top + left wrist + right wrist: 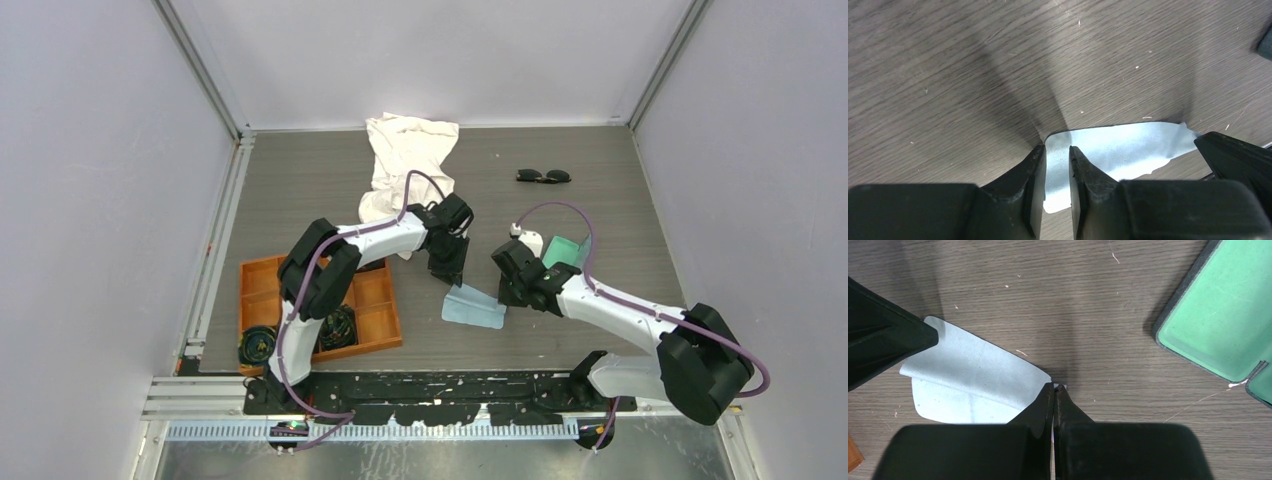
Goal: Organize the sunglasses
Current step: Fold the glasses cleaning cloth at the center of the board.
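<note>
The black sunglasses (543,176) lie folded on the table at the far right, away from both arms. A small light-blue cloth (474,306) lies mid-table, partly folded over. My left gripper (450,278) hangs over its left end, jaws a narrow gap apart, with the cloth (1118,145) showing between the fingers (1035,165). My right gripper (507,298) is shut on the cloth's right corner (973,370), a sliver of blue between the fingertips (1054,386). The open glasses case with mint-green lining (563,248) lies just right of my right gripper and also shows in the right wrist view (1218,315).
A crumpled white cloth (405,160) lies at the back centre. An orange divided tray (375,300) sits at the near left, holding a black coiled bundle (337,327); another bundle (258,345) sits at its corner. Walls enclose the table on three sides.
</note>
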Robot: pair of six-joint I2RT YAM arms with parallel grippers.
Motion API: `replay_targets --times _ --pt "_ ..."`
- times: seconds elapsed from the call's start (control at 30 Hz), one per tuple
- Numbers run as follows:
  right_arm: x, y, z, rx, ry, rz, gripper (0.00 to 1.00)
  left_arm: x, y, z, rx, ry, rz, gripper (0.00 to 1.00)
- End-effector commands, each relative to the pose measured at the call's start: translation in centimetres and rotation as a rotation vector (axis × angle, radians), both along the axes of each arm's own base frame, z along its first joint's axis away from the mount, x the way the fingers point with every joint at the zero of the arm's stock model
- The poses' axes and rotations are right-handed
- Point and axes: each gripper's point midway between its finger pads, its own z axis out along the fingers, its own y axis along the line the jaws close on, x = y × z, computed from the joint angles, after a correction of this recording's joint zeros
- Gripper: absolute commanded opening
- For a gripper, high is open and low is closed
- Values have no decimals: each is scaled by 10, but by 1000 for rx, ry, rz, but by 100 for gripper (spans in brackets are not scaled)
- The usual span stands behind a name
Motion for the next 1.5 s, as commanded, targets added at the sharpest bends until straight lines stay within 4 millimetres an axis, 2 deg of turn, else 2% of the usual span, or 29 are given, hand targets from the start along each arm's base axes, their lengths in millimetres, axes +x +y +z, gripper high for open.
replay_targets --times 0.0,0.2,0.33,0.77,1.0,1.47 --pt "13 11 15 25 -48 11 1 1 -9 -4 -21 6 -14 23" --pt "13 11 16 24 -48 15 1 3 -8 -5 -10 -3 -6 12" --pt "13 11 15 23 -45 16 1 3 -10 -4 -20 1 -12 1" --pt "12 10 17 26 -49 19 1 2 -7 36 -90 -76 -11 0" --pt "11 14 18 42 -46 26 1 -10 2 38 -105 -67 0 0" --pt "6 16 17 61 -27 36 1 -27 6 29 -128 -24 6 0"
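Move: The cleaning cloth's far left corner sits right at my left fingertips, less than a centimetre or so below. The cloth's middle is some 5 cm back and 4 cm to the right of my left hand; the open green-lined glasses case is roughly 9 cm ahead and 27 cm right. From my right hand, already pinching the cloth's right end, that far left corner lies about 4 cm ahead and 11 cm left. I close my partly open left fingers on the cloth's far left corner, pressing down barely at all, then carry that corner back towards my base about 3 cm and some 2 cm left, rising about 2 cm before sinking halfway down again. My left fingers stay shut and hardly turn. My right hand stays in place and keeps its pinch on the cloth's right end. ##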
